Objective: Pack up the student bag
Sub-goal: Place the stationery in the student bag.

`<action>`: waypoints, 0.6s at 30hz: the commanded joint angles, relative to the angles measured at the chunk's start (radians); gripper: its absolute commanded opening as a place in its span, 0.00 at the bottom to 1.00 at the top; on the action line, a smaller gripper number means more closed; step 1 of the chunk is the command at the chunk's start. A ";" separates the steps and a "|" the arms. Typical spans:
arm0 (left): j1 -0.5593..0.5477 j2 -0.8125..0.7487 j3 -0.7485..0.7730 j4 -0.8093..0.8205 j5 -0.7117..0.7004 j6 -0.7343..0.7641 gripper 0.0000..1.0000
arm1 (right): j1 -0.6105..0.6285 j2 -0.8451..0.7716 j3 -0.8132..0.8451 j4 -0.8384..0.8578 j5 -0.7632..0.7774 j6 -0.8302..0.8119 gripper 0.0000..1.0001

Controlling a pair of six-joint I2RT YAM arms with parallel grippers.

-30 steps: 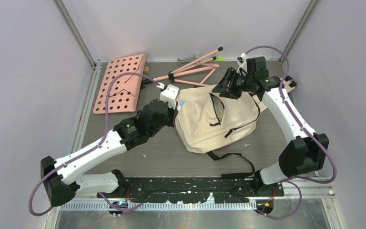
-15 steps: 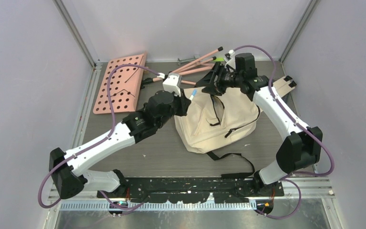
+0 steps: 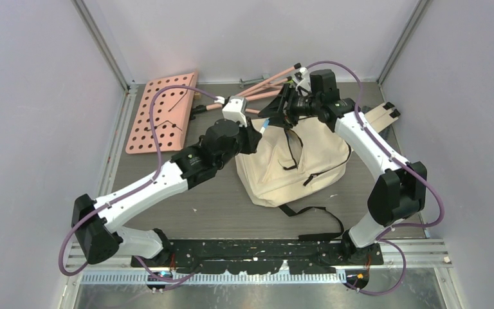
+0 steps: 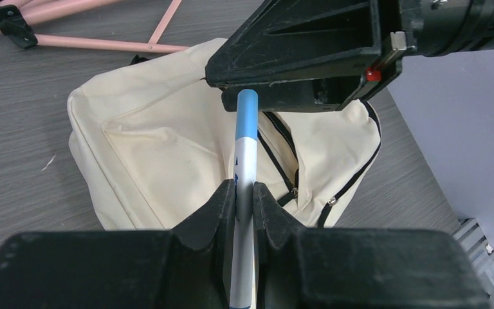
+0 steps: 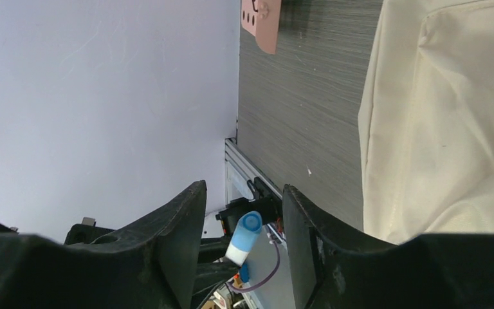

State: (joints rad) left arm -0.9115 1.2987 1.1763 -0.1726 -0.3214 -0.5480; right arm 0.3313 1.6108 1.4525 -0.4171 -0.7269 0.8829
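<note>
The student bag [image 3: 296, 161] lies flat mid-table, cream cloth with black zippers [image 4: 161, 148]. My left gripper [image 3: 256, 131] hovers over its far left corner, shut on a white marker with a blue cap [image 4: 247, 135]. In the left wrist view the fingers [image 4: 244, 190] pinch the marker's barrel. My right gripper [image 3: 275, 114] faces it from the right and stands open. The blue cap [image 5: 247, 233] pokes up between the right gripper's [image 5: 244, 199] fingers without touching either. The bag [image 5: 437, 129] fills the right of that view.
A pink perforated board [image 3: 161, 112] lies at the back left, its corner [image 5: 260, 19] showing in the right wrist view. Pink folded tubes [image 3: 264, 87] lie along the back wall. The bag's black strap [image 3: 315, 222] trails toward the near edge. A beige piece [image 3: 376, 116] sits far right.
The left arm has carried the marker up and right to the bag's far corner. The right gripper has swung left to meet it, so the cap now stands between its fingers.
</note>
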 commanded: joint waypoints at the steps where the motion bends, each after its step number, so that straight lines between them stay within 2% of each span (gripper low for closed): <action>1: 0.017 0.007 0.052 0.059 -0.018 -0.036 0.00 | 0.010 -0.006 0.054 0.040 -0.047 0.024 0.52; 10: 0.051 0.051 0.070 0.109 -0.008 -0.058 0.00 | 0.017 0.015 0.063 0.057 -0.080 0.047 0.36; 12: 0.054 0.072 0.084 0.114 0.008 -0.054 0.00 | 0.019 0.022 0.065 0.068 -0.081 0.052 0.25; 13: 0.054 0.077 0.090 0.117 0.016 -0.050 0.00 | 0.019 0.023 0.064 0.081 -0.076 0.055 0.15; 15: 0.054 0.083 0.090 0.128 0.032 -0.046 0.00 | 0.018 0.024 0.062 0.099 -0.064 0.061 0.04; 17: 0.055 0.078 0.077 0.145 0.036 -0.045 0.00 | 0.017 0.020 0.062 0.104 -0.037 0.061 0.01; 18: 0.056 0.073 0.071 0.146 0.035 -0.043 0.05 | 0.014 0.012 0.060 0.104 -0.024 0.054 0.01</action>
State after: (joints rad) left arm -0.8551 1.3796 1.2232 -0.1287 -0.3119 -0.5945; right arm 0.3367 1.6451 1.4685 -0.3733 -0.7589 0.9249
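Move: Just behind the open right fingers, the marker's blue cap sits about 3 cm back and 1 cm left of that hand point, at nearly the same height. From the left hand, which already grips the marker's white barrel, the cap is about 4 cm ahead, 3 cm right and 5 cm up. The bag's zip slit lies some 4 cm back, 7 cm right and 25 cm below the right hand; the pink stool legs are around 13 cm ahead, 5 cm left and 30 cm down. Carrying the marker forward about 3 cm, the left hand brings the cap between the right hand's fingertips and keeps its own pinch on the barrel. The right hand stays nearly in place, edging about 1 cm left, and closes from half open to almost shut, its pads coming to pinch the cap, with grip effort rising at the end. ##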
